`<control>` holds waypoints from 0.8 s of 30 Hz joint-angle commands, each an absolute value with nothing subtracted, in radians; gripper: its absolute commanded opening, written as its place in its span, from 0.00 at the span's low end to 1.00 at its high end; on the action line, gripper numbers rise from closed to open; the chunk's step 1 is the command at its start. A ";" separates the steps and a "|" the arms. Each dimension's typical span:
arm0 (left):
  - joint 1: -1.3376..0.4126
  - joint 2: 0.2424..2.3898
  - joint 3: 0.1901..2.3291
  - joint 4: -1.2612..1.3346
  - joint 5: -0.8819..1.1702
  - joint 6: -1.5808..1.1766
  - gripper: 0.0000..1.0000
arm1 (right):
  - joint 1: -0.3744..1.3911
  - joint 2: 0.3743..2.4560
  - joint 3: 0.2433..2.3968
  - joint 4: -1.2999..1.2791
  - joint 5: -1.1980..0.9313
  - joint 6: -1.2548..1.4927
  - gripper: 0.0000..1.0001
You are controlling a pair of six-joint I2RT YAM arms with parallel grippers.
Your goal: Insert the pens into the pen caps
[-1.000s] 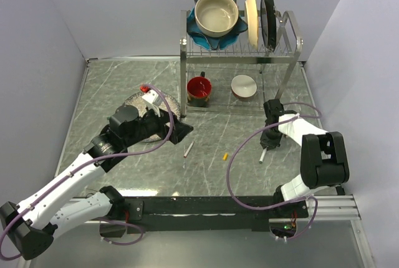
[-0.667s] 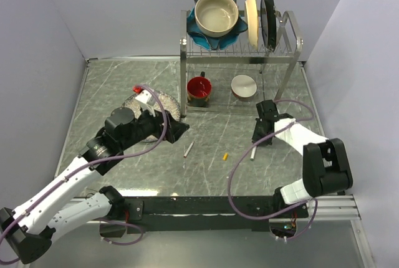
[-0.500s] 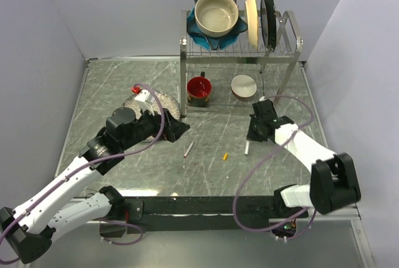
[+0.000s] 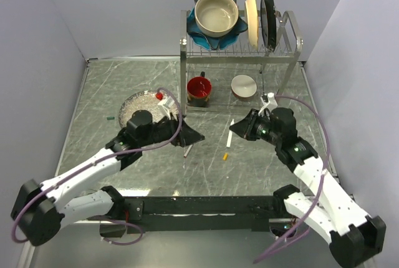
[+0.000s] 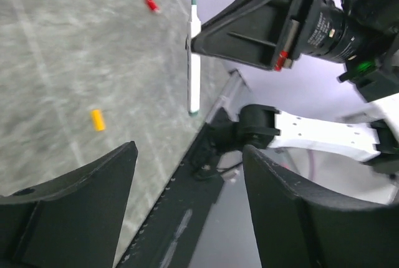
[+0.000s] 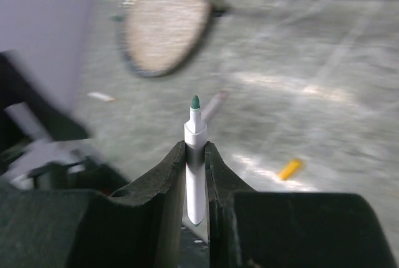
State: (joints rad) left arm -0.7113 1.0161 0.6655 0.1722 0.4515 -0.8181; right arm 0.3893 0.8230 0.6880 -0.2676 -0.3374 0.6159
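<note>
My right gripper (image 4: 236, 129) (image 6: 196, 174) is shut on a white pen (image 4: 230, 134) (image 6: 196, 184) whose green tip points away from the wrist; it hangs above the table's middle. The same pen (image 5: 194, 62) shows upright in the left wrist view. My left gripper (image 4: 196, 137) (image 5: 190, 156) stands open and holds nothing, just left of that pen. A second pen (image 4: 187, 151) (image 6: 214, 105) lies on the table below the left gripper. A yellow cap (image 4: 225, 156) (image 5: 96, 119) (image 6: 290, 169) lies near the held pen. A red cap (image 5: 150, 3) lies farther off.
A metal dish rack (image 4: 293, 31) at the back carries a bowl (image 4: 216, 12) and upright plates (image 4: 260, 15). Under it stand a red mug (image 4: 199, 87) and a small bowl (image 4: 244, 85). A speckled plate (image 4: 138, 101) lies behind the left arm.
The right arm has carried the pen left from the table's right side, now lifted and level. The left gripper has moved right and nearer, its jaws somewhat narrower.
</note>
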 commanded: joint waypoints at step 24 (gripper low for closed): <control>-0.882 1.411 0.792 0.712 0.672 -0.998 0.01 | 0.425 0.581 0.525 0.141 -0.524 0.917 0.02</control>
State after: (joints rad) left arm -0.8761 1.3781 0.7444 0.5983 0.6071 -0.9550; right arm 0.4179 0.6006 0.5354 0.0460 -0.4610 0.8845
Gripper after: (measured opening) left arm 0.120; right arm 0.213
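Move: The white pen, gripped in the right fingers with its tip up, has its middle about 12 cm to the left gripper's right and 2 cm farther out, nearly level in height. From the right hand the open left gripper is some 12 cm to the left and 2 cm back. The yellow cap lies on the table about 10 cm right of the left gripper, 1 cm back and 20 cm below; the second pen lies 5 cm left, 2 cm ahead and equally low. Bring the left gripper about 9 cm right and some 3 cm back, swinging clockwise, to the pen's lower, blunt end, and shut the fingers around it only on arrival. Meanwhile lift the right hand about 7 cm, drawing back 4 cm and a little left, rolling its left side up some 20 degrees; then hold it nearly still, keeping the pen gripped. ##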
